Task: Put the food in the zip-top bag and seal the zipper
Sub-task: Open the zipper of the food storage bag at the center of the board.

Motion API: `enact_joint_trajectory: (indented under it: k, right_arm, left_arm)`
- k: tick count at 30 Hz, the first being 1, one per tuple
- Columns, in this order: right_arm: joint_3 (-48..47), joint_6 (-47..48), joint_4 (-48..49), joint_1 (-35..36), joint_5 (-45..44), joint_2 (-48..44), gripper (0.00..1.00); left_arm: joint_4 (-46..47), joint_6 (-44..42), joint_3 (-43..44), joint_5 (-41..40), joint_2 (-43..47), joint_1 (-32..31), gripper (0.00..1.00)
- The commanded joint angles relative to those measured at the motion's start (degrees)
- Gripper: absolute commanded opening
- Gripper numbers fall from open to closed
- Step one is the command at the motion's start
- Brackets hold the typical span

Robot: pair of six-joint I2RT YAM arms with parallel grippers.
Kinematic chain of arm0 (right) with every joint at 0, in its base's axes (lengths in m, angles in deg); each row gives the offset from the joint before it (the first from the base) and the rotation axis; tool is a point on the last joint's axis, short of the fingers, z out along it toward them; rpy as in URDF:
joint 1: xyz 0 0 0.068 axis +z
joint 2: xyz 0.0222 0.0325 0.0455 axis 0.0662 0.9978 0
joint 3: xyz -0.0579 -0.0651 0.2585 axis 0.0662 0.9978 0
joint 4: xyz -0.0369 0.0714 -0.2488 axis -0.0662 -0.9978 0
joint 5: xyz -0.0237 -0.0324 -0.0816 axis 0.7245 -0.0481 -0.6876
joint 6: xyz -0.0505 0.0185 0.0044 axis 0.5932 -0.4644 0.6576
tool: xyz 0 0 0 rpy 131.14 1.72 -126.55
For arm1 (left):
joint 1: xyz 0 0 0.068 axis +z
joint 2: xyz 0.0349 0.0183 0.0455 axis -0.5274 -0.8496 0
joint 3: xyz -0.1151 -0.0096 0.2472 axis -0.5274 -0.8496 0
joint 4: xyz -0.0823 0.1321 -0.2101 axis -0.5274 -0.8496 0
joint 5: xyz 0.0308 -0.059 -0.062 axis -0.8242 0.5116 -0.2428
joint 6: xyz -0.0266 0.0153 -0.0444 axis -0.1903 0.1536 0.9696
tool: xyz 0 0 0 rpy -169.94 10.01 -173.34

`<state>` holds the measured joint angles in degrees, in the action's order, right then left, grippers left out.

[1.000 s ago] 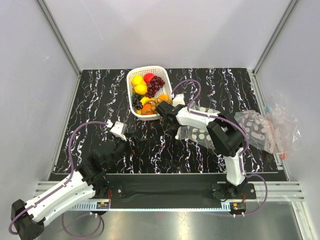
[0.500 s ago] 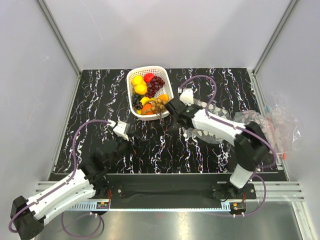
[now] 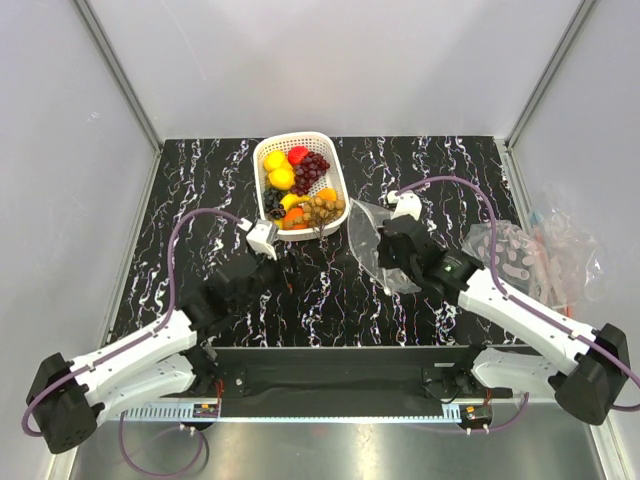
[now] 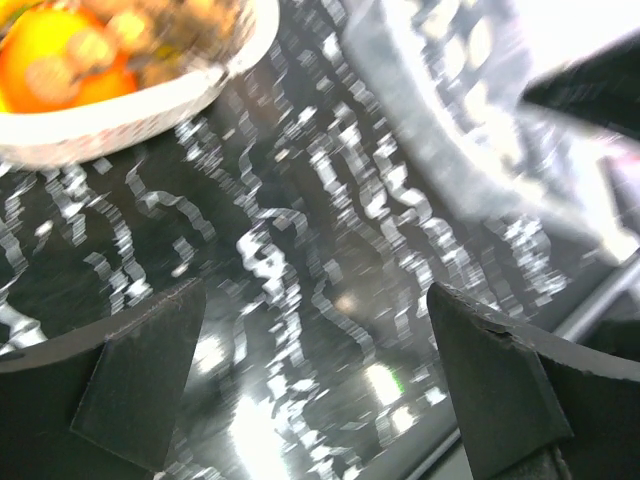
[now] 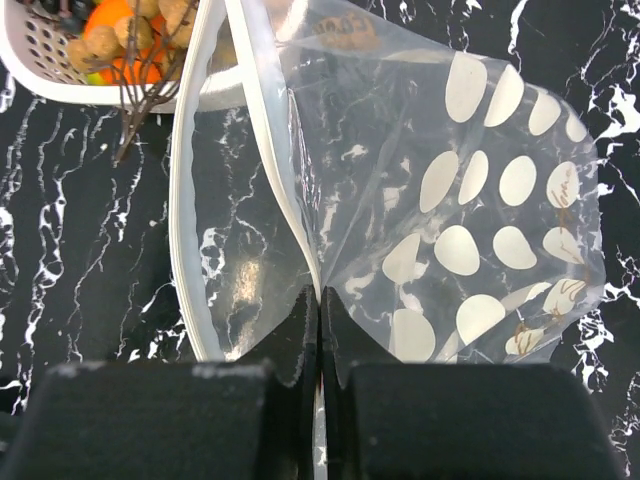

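The white basket [image 3: 335, 180] holds the food: yellow lemons [image 3: 279, 170], a red strawberry [image 3: 298, 155], dark purple grapes [image 3: 313, 168], tan grapes [image 3: 320, 209] and an orange [image 3: 294, 220]. My right gripper [image 3: 383, 243] is shut on the zip-top bag [image 3: 363, 228], a clear bag with white spots. In the right wrist view my right gripper [image 5: 320, 297] pinches the white zipper rim, and the zip-top bag [image 5: 450, 200] hangs open toward the basket [image 5: 50, 60]. My left gripper [image 3: 283, 268] is open just near of the basket. In its blurred wrist view my left gripper [image 4: 320, 370] holds nothing.
More crumpled clear bags [image 3: 540, 255] lie at the table's right edge. The black marbled tabletop [image 3: 200, 200] is walled on three sides by grey panels. Purple cables loop over both arms.
My right gripper has shut on the bag's rim and risen, lifting the bag's mouth open. My left gripper has advanced toward the basket.
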<state>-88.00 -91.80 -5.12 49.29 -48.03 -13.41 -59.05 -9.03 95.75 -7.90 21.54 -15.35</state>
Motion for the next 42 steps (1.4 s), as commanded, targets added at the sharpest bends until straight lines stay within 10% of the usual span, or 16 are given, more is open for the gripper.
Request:
enact_joint_trajectory:
  k: [1, 18, 27, 29, 31, 32, 33, 42]
  right_arm:
    - [0.96, 2.01, 2.38, 0.47, 3.6, -2.06, 0.0]
    - [1.05, 2.98, 4.31, 1.61, 6.77, -1.8, 0.0]
    - [0.43, 3.42, 4.32, 2.49, 7.91, -2.15, 0.0]
    - [0.35, 3.34, 4.05, 2.49, 8.08, -2.33, 0.0]
    - [-0.26, 3.42, 2.91, 2.49, 8.09, -2.06, 0.09]
    - [-0.71, 3.51, 2.21, 2.49, 8.0, -1.8, 0.34]
    - [-1.32, 3.6, -0.06, 2.49, 7.04, -1.1, 0.39]
    - [-14.22, 4.39, -14.47, 2.58, -3.95, 5.84, 0.54]
  left_arm:
    - [7.29, 5.3, 3.21, 2.31, -1.49, -0.46, 0.99]
    - [11.25, 10.75, 13.76, -1.74, -20.21, -4.77, 0.88]
    - [13.45, 10.49, 15.69, -3.23, -25.4, -4.68, 0.57]
    - [14.23, 9.53, 16.48, -2.97, -25.93, -4.68, 0.32]
    - [14.24, 8.04, 17.18, -2.7, -26.37, -4.68, 0.1]
    - [14.07, 7.33, 17.54, -2.62, -26.46, -4.76, 0.05]
    - [13.8, 5.93, 18.32, -2.79, -26.46, -4.68, 0.0]
    - [12.48, 1.53, 20.26, -3.4, -26.28, -6.96, 0.0]
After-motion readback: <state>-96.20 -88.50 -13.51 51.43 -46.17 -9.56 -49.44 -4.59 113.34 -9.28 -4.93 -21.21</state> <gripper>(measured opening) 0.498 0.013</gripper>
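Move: The left lip of the food storage bag's mouth hangs about 11 cm to the left hand's right, 4 cm ahead and nearly level. The fruit basket's middle is some 16 cm ahead of that hand, 2 cm right and 10 cm below. The right hand already pinches the other lip; the left lip is about 5 cm to its left and 1 cm ahead. Left hand sweeps about 10 cm right, pinches the bag's left lip; right hand eases back-left, then half opens. ##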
